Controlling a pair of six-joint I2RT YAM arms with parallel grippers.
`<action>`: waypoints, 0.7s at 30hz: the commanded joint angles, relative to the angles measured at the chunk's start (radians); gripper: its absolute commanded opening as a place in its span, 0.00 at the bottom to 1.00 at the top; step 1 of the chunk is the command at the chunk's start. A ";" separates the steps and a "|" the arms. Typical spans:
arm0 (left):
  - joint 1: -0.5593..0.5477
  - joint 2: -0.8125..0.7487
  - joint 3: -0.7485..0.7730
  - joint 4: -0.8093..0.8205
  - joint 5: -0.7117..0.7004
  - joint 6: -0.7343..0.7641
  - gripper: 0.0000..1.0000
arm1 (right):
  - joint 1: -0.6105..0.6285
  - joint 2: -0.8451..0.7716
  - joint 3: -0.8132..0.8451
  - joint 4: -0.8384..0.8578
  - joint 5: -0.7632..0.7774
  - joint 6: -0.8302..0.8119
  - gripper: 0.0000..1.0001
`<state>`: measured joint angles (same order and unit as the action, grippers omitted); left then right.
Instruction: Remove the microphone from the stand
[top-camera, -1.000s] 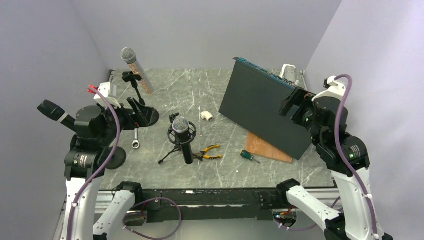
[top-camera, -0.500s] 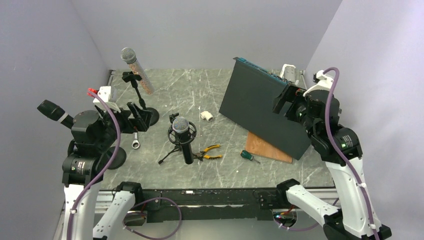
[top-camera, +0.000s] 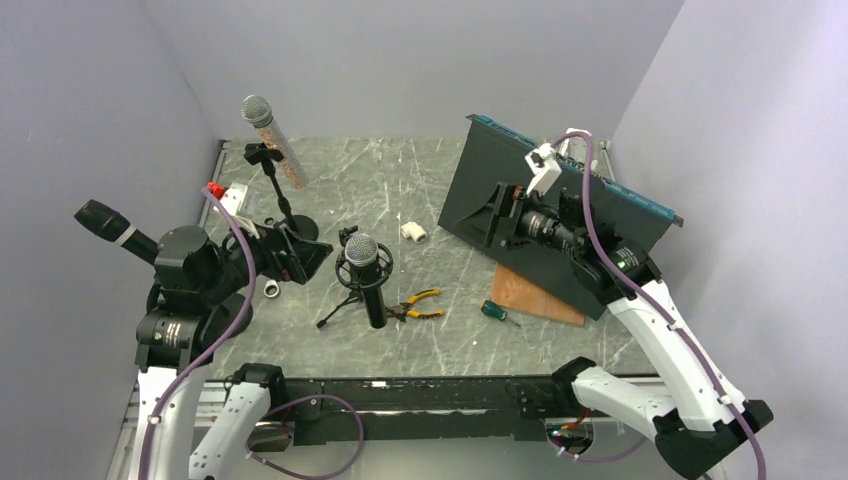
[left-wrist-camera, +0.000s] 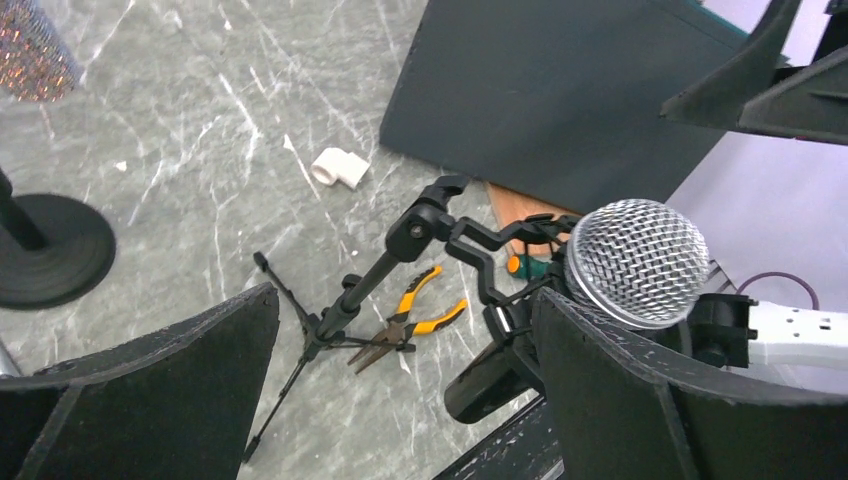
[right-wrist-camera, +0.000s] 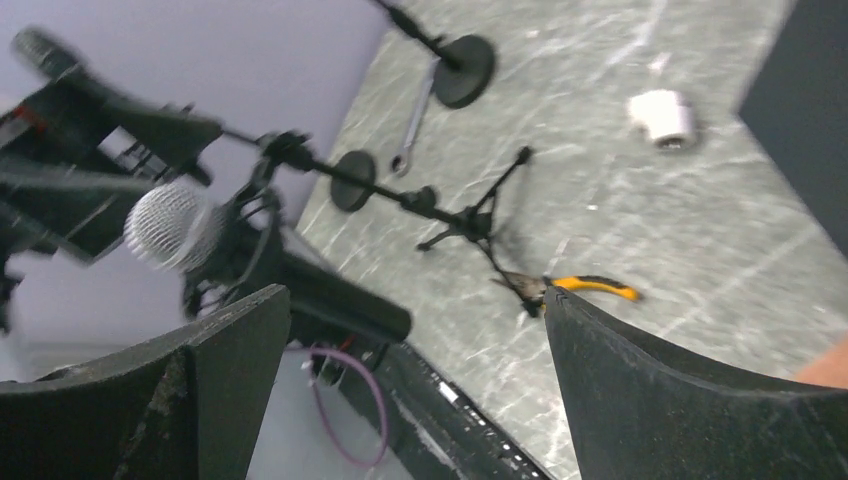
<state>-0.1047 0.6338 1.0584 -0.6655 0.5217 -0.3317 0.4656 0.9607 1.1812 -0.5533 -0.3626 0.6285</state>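
Note:
A black microphone with a silver mesh head (top-camera: 362, 250) sits tilted in a shock-mount clip on a small black tripod stand (top-camera: 345, 300) at the table's middle. My left gripper (top-camera: 300, 252) is open and empty, just left of that microphone. In the left wrist view the mesh head (left-wrist-camera: 637, 262) lies beside the right finger (left-wrist-camera: 620, 400), and the tripod (left-wrist-camera: 330, 320) shows between the open jaws. My right gripper (top-camera: 497, 215) is open and empty, above and right of the microphone, in front of the dark panel. The right wrist view shows the microphone (right-wrist-camera: 172, 225) close up at left.
A glitter microphone (top-camera: 270, 135) stands on a round-base stand at back left. Another black microphone (top-camera: 105, 222) is at far left. A dark panel (top-camera: 600, 270) leans over a wooden board (top-camera: 530, 295). Pliers (top-camera: 420, 303), a screwdriver (top-camera: 497, 311), a white fitting (top-camera: 413, 231) and a wrench (top-camera: 271, 280) lie on the table.
My right arm has swung from the right wall to the left, over the dark panel, towards the table's middle. My left gripper has moved right, closer to the middle microphone.

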 joint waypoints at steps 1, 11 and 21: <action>-0.004 -0.010 0.003 0.056 0.072 0.018 1.00 | 0.143 0.011 0.081 0.104 -0.009 -0.075 1.00; -0.006 0.002 -0.027 0.063 0.042 0.006 0.99 | 0.670 0.251 0.344 -0.045 0.627 -0.209 0.81; -0.007 -0.004 -0.032 0.035 0.032 0.029 0.99 | 0.894 0.472 0.553 -0.096 0.967 -0.298 0.78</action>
<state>-0.1062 0.6323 1.0267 -0.6365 0.5594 -0.3237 1.3190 1.3937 1.6341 -0.6186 0.4057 0.3840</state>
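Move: The microphone's silver head is about 18 cm to the right gripper's left, 6 cm back and some 4 cm higher. Far below, roughly 32 cm down on the table, the yellow pliers lie 11 cm left and level fore-and-aft, the white pipe fitting 11 cm left and 19 cm ahead, and the stand's tripod foot 24 cm left and 2 cm ahead. From the left gripper the head is about 8 cm right, 1 cm back, 2 cm up. Sweep the right gripper about 17 cm left and some 7 cm back to the microphone head, rising about 4 cm on the way, then easing down a little. Roll it some 30 degrees so its left side dips, and bring the wide-open fingers in by about a fifth, ending with them either side of the microphone's upper end, not shut on it. ##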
